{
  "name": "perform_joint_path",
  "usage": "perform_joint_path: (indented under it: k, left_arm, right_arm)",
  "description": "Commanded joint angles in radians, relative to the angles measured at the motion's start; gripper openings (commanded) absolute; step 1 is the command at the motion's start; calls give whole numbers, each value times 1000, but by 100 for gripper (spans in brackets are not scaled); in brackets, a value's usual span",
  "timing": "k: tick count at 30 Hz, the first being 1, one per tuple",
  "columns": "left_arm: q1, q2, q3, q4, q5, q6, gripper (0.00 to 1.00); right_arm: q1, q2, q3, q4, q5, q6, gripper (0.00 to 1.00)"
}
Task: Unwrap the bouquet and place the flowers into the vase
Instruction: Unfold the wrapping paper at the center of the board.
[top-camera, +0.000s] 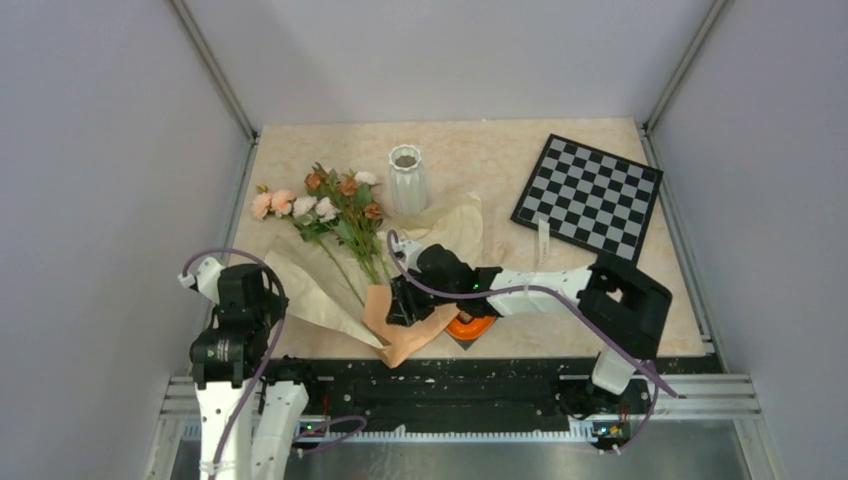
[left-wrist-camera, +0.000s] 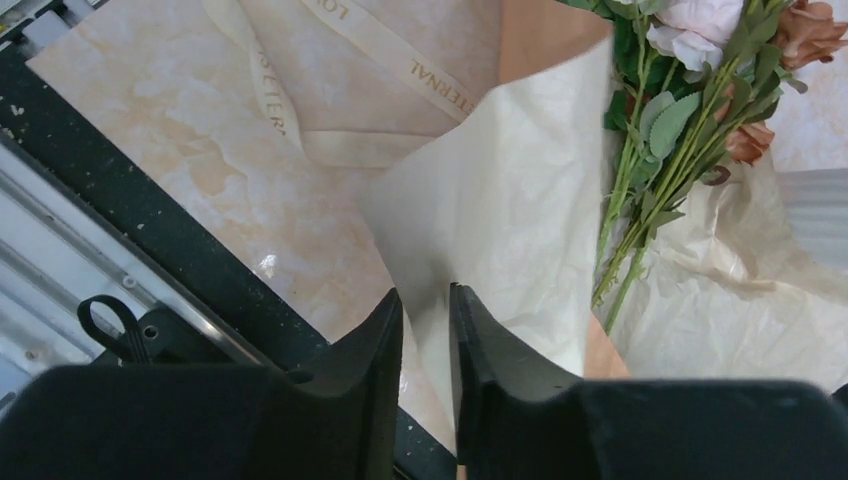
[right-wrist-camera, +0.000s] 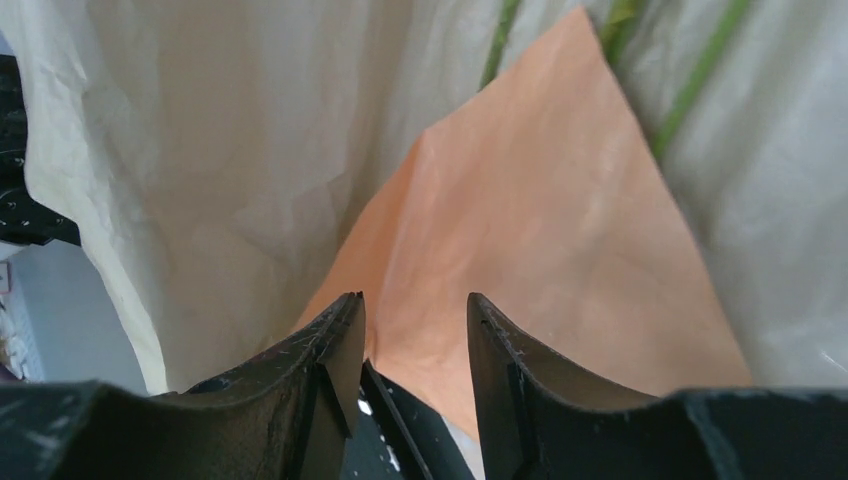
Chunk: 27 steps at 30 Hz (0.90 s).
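The bouquet's wrapping lies spread open on the table: cream paper (top-camera: 310, 288) and a peach sheet (top-camera: 405, 332) under the flowers (top-camera: 330, 205), whose green stems (left-wrist-camera: 630, 250) run toward the near edge. The white ribbed vase (top-camera: 406, 178) stands upright behind them and holds nothing. My left gripper (left-wrist-camera: 425, 300) sits at the cream paper's (left-wrist-camera: 510, 190) left corner, jaws a narrow gap apart with the paper's edge showing between them. My right gripper (right-wrist-camera: 415, 305) is part shut at the peach sheet's (right-wrist-camera: 540, 220) near corner, close to the stem ends (right-wrist-camera: 700, 80).
The cream ribbon (left-wrist-camera: 400, 60) lies loose on the table left of the paper. An orange ring (top-camera: 470, 327) sits under the right arm near the front edge. A chessboard (top-camera: 588, 195) lies at the back right. Grey walls enclose the table.
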Motion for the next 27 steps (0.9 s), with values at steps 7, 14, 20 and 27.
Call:
perform_joint_path:
  k: [7,14,20,27]
  left_arm:
    - [-2,-17,148,-40,-30,73,79]
    - [-3,46,218,36,142,55,84]
    - [-3,73,99,185,279,-5,85]
    - [-1,89,-94,311,256,-68,84]
  right_arm:
    - [78,238,244,45,-162,-45,43]
    - [121,368,385,-37,-197,-72,43]
    - [130,444,453,-104,-164,-66,43]
    - [130,455,460,-115,-126,-61,43]
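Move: For the right hand, the peach fold at the paper's near side lies about 6 cm left, 4 cm back and 7 cm below; the cut stem ends are some 7 cm ahead and 2 cm left, and the orange ring about 16 cm right and 1 cm back, both equally low. The left hand's fingertips are at the left flap's edge, the flap's middle roughly 6 cm right, level ahead, and 12 cm down; the flowers lie 20 cm ahead, 11 cm right, 16 cm below. The left fingers let go of the paper flap's edge, opening wide; that hand lifts about 6 cm, then swings forward and right over the paper while sinking most of the way again. Meanwhile the right hand, half open, sweeps some 10 cm left, also down and back, turning counter-clockwise, and comes down at the peach fold, seeming to push it leftward. ##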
